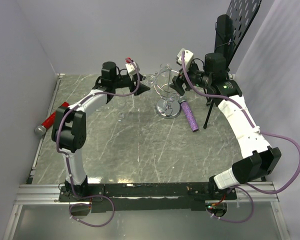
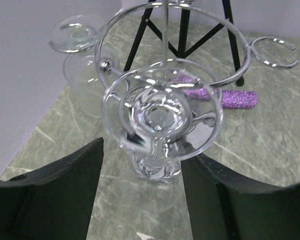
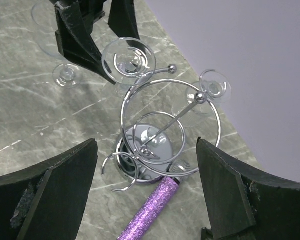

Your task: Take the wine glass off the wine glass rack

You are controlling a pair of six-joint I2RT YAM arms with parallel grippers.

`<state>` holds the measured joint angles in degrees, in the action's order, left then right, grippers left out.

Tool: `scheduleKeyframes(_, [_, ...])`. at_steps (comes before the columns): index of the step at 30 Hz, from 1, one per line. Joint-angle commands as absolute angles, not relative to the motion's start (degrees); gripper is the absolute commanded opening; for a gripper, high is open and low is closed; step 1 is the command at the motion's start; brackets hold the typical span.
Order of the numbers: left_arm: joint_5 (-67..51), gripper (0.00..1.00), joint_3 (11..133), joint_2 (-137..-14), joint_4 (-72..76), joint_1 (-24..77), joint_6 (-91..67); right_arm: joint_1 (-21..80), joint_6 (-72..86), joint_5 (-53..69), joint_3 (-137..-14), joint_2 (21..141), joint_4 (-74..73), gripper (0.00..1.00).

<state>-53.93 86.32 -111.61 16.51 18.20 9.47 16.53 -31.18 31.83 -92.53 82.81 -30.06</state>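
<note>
The wine glass rack (image 1: 167, 107) is a chrome wire stand on a round disc base (image 3: 155, 145), at the back middle of the table. A clear wine glass (image 2: 162, 112) hangs upside down from its ring, foot up, on the side facing my left arm (image 3: 129, 62). My left gripper (image 2: 142, 200) is open; its black fingers (image 2: 65, 190) flank the glass's bowl with a gap on each side. A second glass (image 3: 214, 89) hangs on the far side. My right gripper (image 3: 147, 190) hovers open above the rack, holding nothing.
A purple glittery stick (image 1: 190, 116) lies right of the rack's base. The black tripod stand (image 1: 225, 35) with a perforated panel rises behind the right arm. Another clear glass (image 3: 66, 75) stands on the table nearer my base than the left fingers. A red and grey object (image 1: 52, 120) lies at the left edge.
</note>
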Motion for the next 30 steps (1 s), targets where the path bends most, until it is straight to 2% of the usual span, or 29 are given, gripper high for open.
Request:
scheduleKeyframes(1, [-55.4, 0.65, 88.7, -112.3, 20.6, 19.3, 7.5, 17.0, -32.9, 29.9, -92.2, 80.0, -28.0, 0.86])
scheduleKeyframes(10, [-56.4, 0.53, 90.2, -113.9, 18.5, 19.8, 8.8, 16.9, -33.6, 28.7, -92.5, 80.6, -27.9, 0.86])
scheduleKeyframes(22, [-58.2, 0.38, 89.5, -115.0, 23.2, 19.8, 3.8, 16.9, -33.3, 28.2, -93.3, 82.1, -28.0, 0.86])
scheduleKeyframes(26, [-59.0, 0.26, 89.0, -115.1, 25.0, 19.8, 2.0, 16.9, -33.2, 28.0, -93.4, 82.6, -28.1, 0.86])
scheduleKeyframes(30, [-59.3, 0.17, 87.5, -114.3, 26.5, 19.6, 0.9, 17.0, -33.2, 27.7, -93.6, 83.1, -28.2, 0.86])
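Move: The wine glass hangs upside down on the rack's near-left side; its middle is about 3 cm to the left hand's right, level with it fore and aft, and some 4 cm below. The rack's post stands about 11 cm right and 2 cm farther out; a second glass hangs roughly 10 cm right and 6 cm farther out. From the right hand, the wanted glass is about 8 cm ahead, 12 cm left and well below. The left hand eases about 2 cm right to the glass, fingers closing most of the way around its stem. ##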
